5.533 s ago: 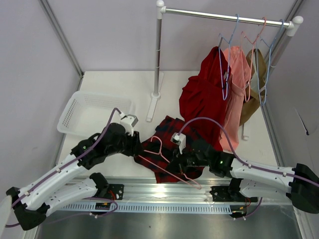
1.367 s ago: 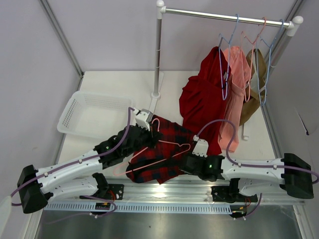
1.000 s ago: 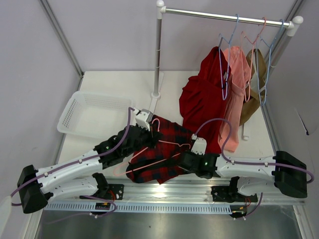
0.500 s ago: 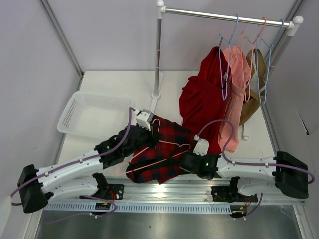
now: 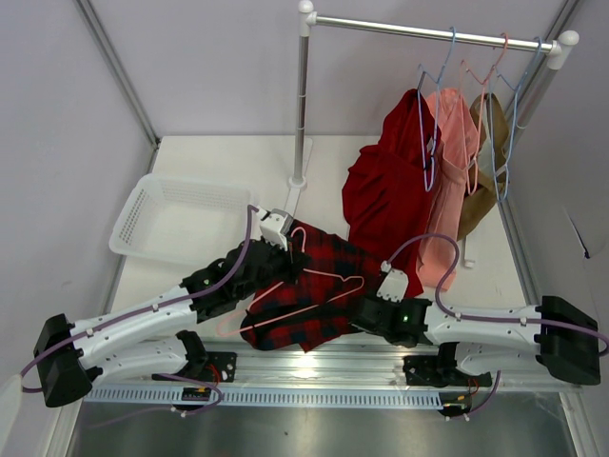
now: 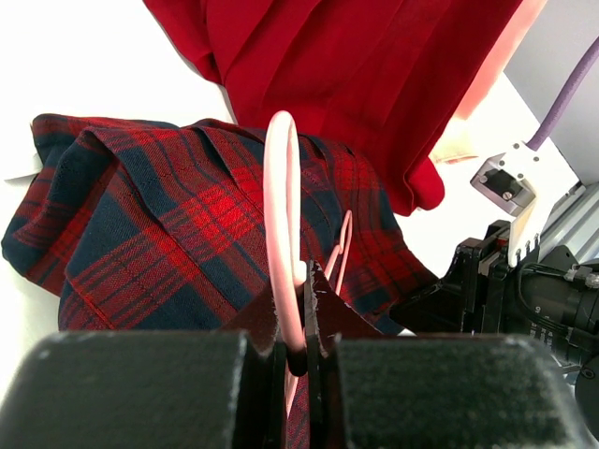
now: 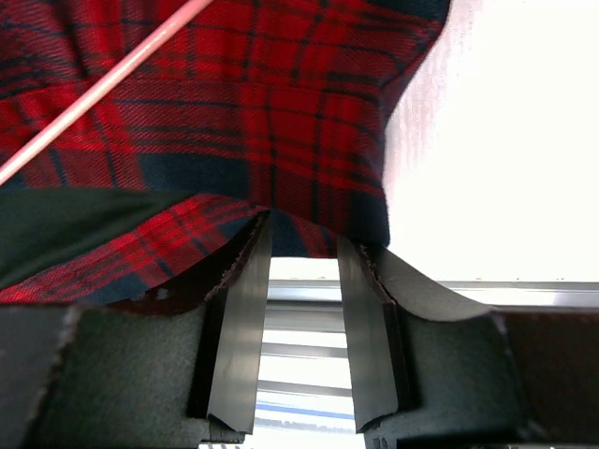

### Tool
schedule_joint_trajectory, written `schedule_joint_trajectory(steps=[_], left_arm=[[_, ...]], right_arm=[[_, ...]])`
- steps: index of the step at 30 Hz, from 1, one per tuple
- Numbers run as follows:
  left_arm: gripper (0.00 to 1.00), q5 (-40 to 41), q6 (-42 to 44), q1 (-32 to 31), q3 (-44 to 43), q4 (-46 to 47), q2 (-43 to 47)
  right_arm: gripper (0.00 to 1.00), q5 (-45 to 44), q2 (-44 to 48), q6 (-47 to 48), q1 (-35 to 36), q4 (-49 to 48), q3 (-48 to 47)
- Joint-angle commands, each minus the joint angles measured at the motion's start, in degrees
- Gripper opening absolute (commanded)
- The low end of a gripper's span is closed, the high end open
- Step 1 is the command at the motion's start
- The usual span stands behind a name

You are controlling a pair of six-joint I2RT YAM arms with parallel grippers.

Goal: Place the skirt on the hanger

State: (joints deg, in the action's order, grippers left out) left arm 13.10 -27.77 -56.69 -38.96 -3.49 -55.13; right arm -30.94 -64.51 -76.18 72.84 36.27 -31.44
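Observation:
The red-and-black plaid skirt (image 5: pixel 319 297) lies bunched on the table's near middle, with the pale-pink wire hanger (image 5: pixel 328 276) lying across it. My left gripper (image 5: pixel 283 249) is at the skirt's upper left. In the left wrist view it (image 6: pixel 298 313) is shut on the hanger (image 6: pixel 281 187) just below the hook, above the skirt (image 6: pixel 159 234). My right gripper (image 5: pixel 366 309) sits at the skirt's right edge. The right wrist view shows it (image 7: pixel 304 234) open, the skirt's (image 7: pixel 262 103) hem touching its fingertips and nothing between the fingers. The hanger's wire (image 7: pixel 103 84) crosses the cloth.
A white basket (image 5: pixel 176 219) stands at the left. A clothes rack (image 5: pixel 303 114) at the back carries a solid-red garment (image 5: pixel 390 190), a salmon-pink one (image 5: pixel 452 162), an olive one (image 5: pixel 483 190) and blue hangers (image 5: pixel 433 71). A metal rail (image 5: pixel 314 360) runs along the near edge.
My right gripper has opened wider and drawn back a little to the right, at the skirt's edge. The left gripper has moved and shut on the hanger, and the hanger and skirt have shifted.

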Motion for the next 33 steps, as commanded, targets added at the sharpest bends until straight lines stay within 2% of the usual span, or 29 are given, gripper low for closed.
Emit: schedule_joint_trajectory(steps=[1,12,17,24,27,31,33], left_arm=[[0.0,0.0,1.9,0.4,-1.5,2.3,0.0],[0.0,-0.1,1.8,0.4,-1.3,1.9,0.1],[0.0,-0.1,1.8,0.4,-1.0,1.9,0.3],[0.0,-0.2,1.9,0.4,-1.2,1.7,0.4],[0.0,-0.4,1.9,0.4,-1.1,1.8,0.4],[0.0,-0.5,2.1,0.4,-1.1,1.7,0.8],[0.0,-0.6,2.2,0.4,-0.9,1.6,1.1]], right_arm=[[0.4,-3.3,1.1,-2.0,-0.9,-1.5,1.6],[0.43,-3.0,2.0,2.6,-4.8,-7.9,2.7],[0.4,-2.5,0.9,3.1,-6.0,-8.8,3.0],[0.31,-2.1,-0.1,3.6,-7.3,-10.3,3.9],[0.23,-1.8,-0.8,4.6,-8.3,-11.0,4.0],[0.06,-1.2,-0.2,5.5,-8.9,-10.7,3.5],[0.01,-0.9,0.9,5.8,-8.9,-10.0,3.2]])
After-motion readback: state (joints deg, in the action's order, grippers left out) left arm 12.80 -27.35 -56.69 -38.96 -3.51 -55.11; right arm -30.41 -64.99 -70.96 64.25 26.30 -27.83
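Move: The skirt's near right edge lies about 3 cm ahead of the right fingertips, about 1 cm to their right and 1 cm below; they stand open at the cloth. From the right hand, the pink hanger's right end is roughly 11 cm ahead and 4 cm to the left, about level, and the red garment's hem some 12 cm ahead, 11 cm to the right and a little higher. That skirt edge is about 20 cm to the right of the left hand, 4 cm back and 15 cm below. Slide the right gripper forward some 3.5 cm over the skirt's near right edge, dipping slightly at first and staying low, with the fingers still pointing down and forward. As it eases in at the end, shut the half-open fingers to pinch the cloth. Keep the left gripper still, holding the hanger by its hook. ##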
